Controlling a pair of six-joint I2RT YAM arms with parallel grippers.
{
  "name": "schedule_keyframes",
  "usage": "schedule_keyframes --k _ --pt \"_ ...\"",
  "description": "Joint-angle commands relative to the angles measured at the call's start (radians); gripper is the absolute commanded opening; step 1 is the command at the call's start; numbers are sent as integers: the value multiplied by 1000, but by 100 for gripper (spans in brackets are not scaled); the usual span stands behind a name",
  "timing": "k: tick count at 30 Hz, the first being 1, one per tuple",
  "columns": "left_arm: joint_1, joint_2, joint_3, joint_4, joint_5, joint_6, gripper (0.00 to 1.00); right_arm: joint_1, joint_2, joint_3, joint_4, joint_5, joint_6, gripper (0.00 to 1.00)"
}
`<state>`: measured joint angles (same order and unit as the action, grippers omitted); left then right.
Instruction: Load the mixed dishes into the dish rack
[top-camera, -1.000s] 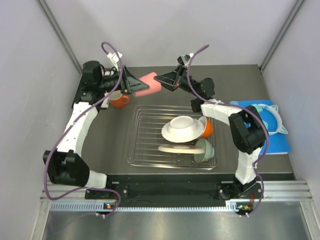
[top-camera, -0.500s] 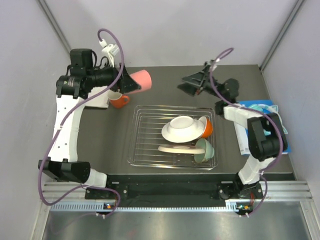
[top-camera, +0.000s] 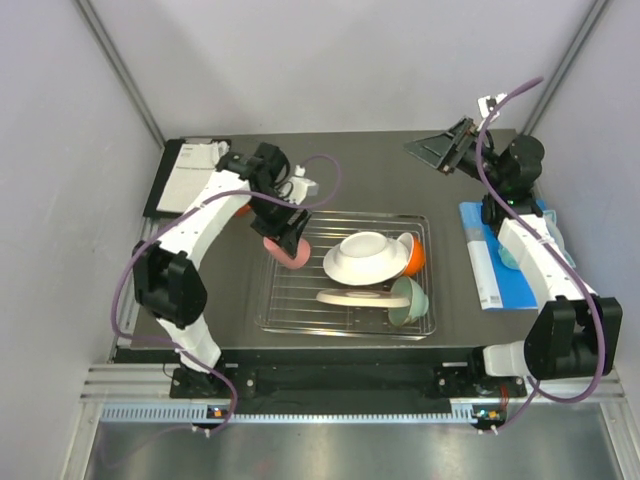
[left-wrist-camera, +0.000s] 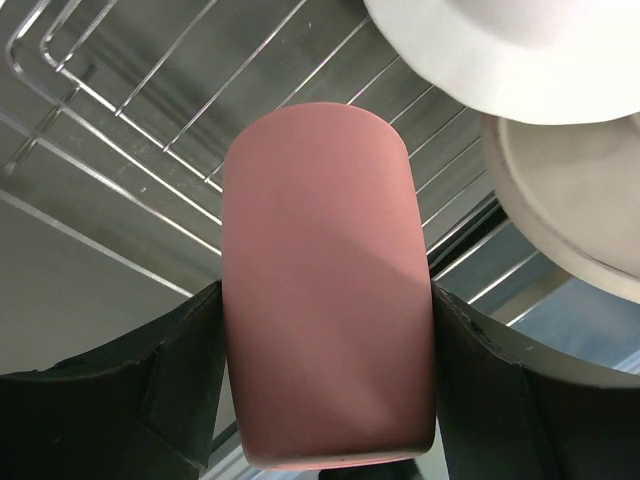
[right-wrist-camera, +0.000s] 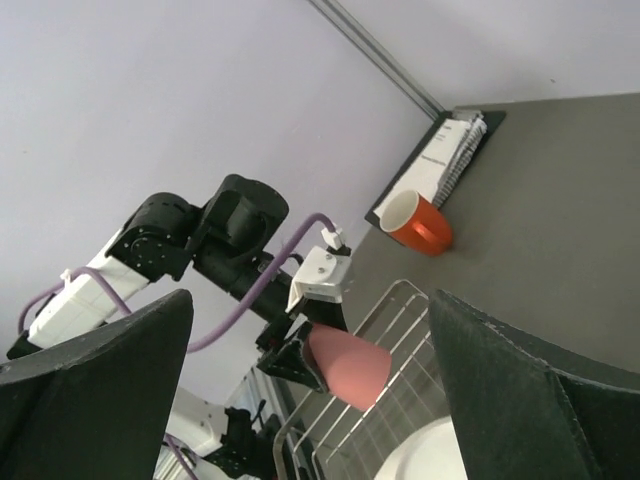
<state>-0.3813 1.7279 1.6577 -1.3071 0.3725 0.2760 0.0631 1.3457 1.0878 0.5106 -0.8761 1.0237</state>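
Observation:
My left gripper (top-camera: 285, 240) is shut on the pink cup (left-wrist-camera: 320, 290), one finger (left-wrist-camera: 150, 400) pressed on each side. It holds the cup (top-camera: 290, 255) tilted over the left end of the dish rack (top-camera: 300, 295), close to the wires (left-wrist-camera: 120, 130). In the rack lie a white bowl (top-camera: 365, 255), an orange mug (top-camera: 413, 256), a mint-green bowl (top-camera: 408, 298) and a plate (top-camera: 350, 296). My right gripper (top-camera: 440, 150) is open and empty, raised at the far right. From there I see the pink cup (right-wrist-camera: 350, 370) and another orange mug (right-wrist-camera: 420, 222) on the table.
A white booklet (top-camera: 190, 170) lies at the back left corner, near the loose orange mug. Turquoise headphones (top-camera: 520, 250) rest on a blue pad (top-camera: 495, 275) at the right edge. Pale walls close in the table on three sides.
Both grippers met at the pink cup at the back. The right one opened and drew back to the far right; the left one carried the cup to the rack's left end.

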Motion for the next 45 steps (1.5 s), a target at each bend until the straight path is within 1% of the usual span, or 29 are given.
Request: schedule_keyframes --k 1,5,10,11,20,28,30,31,33,34,35,36,38,40,41,43,44,45 --pt "-69 50 20 17 -135 26 0 3 -26 -25 -72 22 -80 100" --pt "-110 108 30 63 -236 22 0 1 -33 -48 -72 9 -88 100" --pt "-143 173 48 82 -308 20 0 3 -19 -52 -67 9 -90 100" --pt "-145 202 57 75 -313 16 0 4 -16 -52 -63 11 -83 100" --pt "-157 277 99 149 -339 12 0 3 -7 -85 -31 8 -71 100" --pt "-165 297 136 184 -353 -15 0 4 4 -120 9 3 -54 100" --pt "-166 297 134 190 -350 -17 2 4 7 -124 22 0 -48 100" --pt "-166 300 132 190 -348 -21 10 4 7 -126 25 0 -45 100" --pt "-168 300 126 195 -345 -24 18 4 7 -131 32 -1 -42 100" --pt "-168 291 120 200 -346 -24 31 4 7 -132 32 -1 -42 100" --pt "-169 289 113 204 -339 -21 34 3 7 -137 32 -3 -42 100" --pt "-169 285 111 204 -339 -18 41 4 7 -138 32 -4 -42 100" --pt "-172 271 108 206 -343 -20 50 3 3 -141 31 -3 -45 100" --pt "-172 256 106 207 -343 -23 54 4 3 -143 25 -1 -51 100" --pt "-174 248 109 206 -343 -23 61 4 1 -141 19 -1 -53 100" --pt "-174 225 109 203 -345 -26 70 4 6 -141 17 -1 -54 100" --pt "-174 216 108 204 -345 -26 78 3 4 -141 16 -1 -54 100" --pt "-174 199 108 198 -343 -26 85 3 6 -141 16 0 -56 100"
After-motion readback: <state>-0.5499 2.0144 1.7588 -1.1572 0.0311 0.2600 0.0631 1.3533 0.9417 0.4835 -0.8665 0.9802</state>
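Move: The pink cup is already in the left hand. Its place, the rack's far-left part, lies about 6 cm ahead, 3 cm right and 9 cm below. From the same hand, the white bowl is some 4 cm ahead and 14 cm right, the upright plate 5 cm back and 13 cm right, the orange mug 18 cm ahead and 11 cm left, all roughly 12 cm lower. From the right hand the place is 3 cm back, 21 cm left, 31 cm down. The pink cup, still gripped by the left hand, sinks about 8 cm and is carried forward towards the rack's far-left part, going on level after the descent, with a slight shift right towards the bowl before the hand stops. The wrist swings nearly 20 degrees until the fingers point almost straight down. The empty right hand, wide open, lowers about 7 cm off to the right. ##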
